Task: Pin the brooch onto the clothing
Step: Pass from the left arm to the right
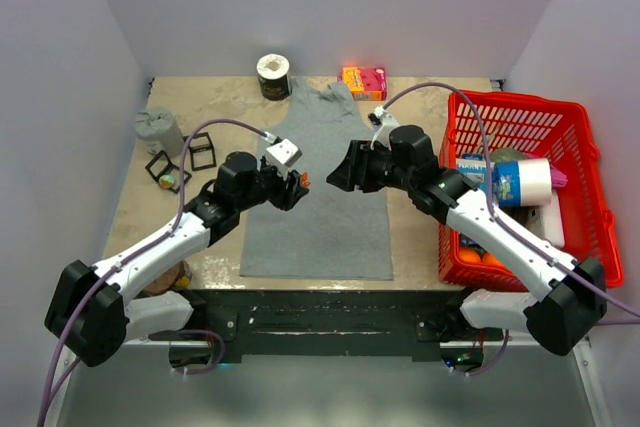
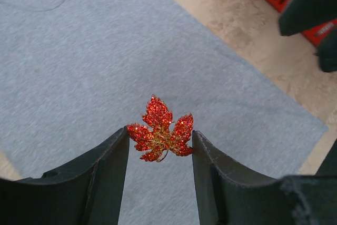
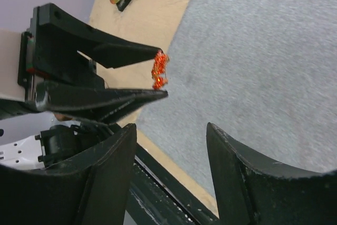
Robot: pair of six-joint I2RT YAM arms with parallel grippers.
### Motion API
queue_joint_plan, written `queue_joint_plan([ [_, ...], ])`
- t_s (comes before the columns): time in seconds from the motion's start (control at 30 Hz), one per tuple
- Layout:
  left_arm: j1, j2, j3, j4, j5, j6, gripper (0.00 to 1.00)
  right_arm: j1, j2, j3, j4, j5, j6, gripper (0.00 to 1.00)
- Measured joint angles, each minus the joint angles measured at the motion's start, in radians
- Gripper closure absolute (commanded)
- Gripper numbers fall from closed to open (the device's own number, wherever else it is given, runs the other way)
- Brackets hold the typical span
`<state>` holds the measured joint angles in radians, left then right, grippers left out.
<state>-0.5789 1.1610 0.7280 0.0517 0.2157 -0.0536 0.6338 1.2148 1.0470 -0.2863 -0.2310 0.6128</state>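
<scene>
The brooch is a glittery orange-red leaf-shaped pin, pinched at its edges between the tips of my left gripper, which is shut on it. It hangs well above the clothing, a grey sleeveless top spread flat on the table. From above, the left gripper holds the brooch over the garment's left half. My right gripper faces it from the right, open and empty. In the right wrist view the brooch shows edge-on ahead of the right gripper, clear of its fingers.
A red basket with a bottle and other items stands on the right. A pink box and a tape roll lie at the back. Black square frames and a grey lump sit on the left.
</scene>
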Motion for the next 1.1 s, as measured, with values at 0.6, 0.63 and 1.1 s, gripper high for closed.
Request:
queue_joint_plan([
  [0.6,-0.079,-0.025,-0.016,0.038,0.126,0.081,0.67,0.000,0.111,-0.002,0.101,-0.104,0.005,0.64],
  [0.63,-0.080,-0.025,-0.018,0.038,0.127,0.082,0.67,0.000,0.114,-0.002,0.105,-0.105,0.005,0.64],
  [1.1,-0.085,-0.026,-0.021,0.037,0.140,0.092,0.67,0.010,0.141,-0.014,0.155,-0.132,0.011,0.68],
])
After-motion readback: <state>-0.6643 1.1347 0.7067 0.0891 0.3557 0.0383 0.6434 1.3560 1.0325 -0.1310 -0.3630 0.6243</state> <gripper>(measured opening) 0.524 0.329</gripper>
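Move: The red brooch is already pinched in the left fingertips. From the open right fingers it lies about 9 cm to the left, 4 cm ahead and 4 cm below. Seen from the left hand, the place it is going, the right fingers, is some 9 cm to the right, 4 cm back and 4 cm above. The grey clothing lies flat beneath, its middle roughly 15 cm ahead of the right hand, 5 cm left and 22 cm down. Still pinching the brooch, the left fingers bring it back and to the right, about 5 cm in all, towards the right gripper, turning some 15 degrees clockwise, nearly all of it early on. The right hand comes to meet it, leftward about 3.5 cm and slightly down, its fingers narrowing to roughly half their gap around the brooch's free leaves without clamping. ##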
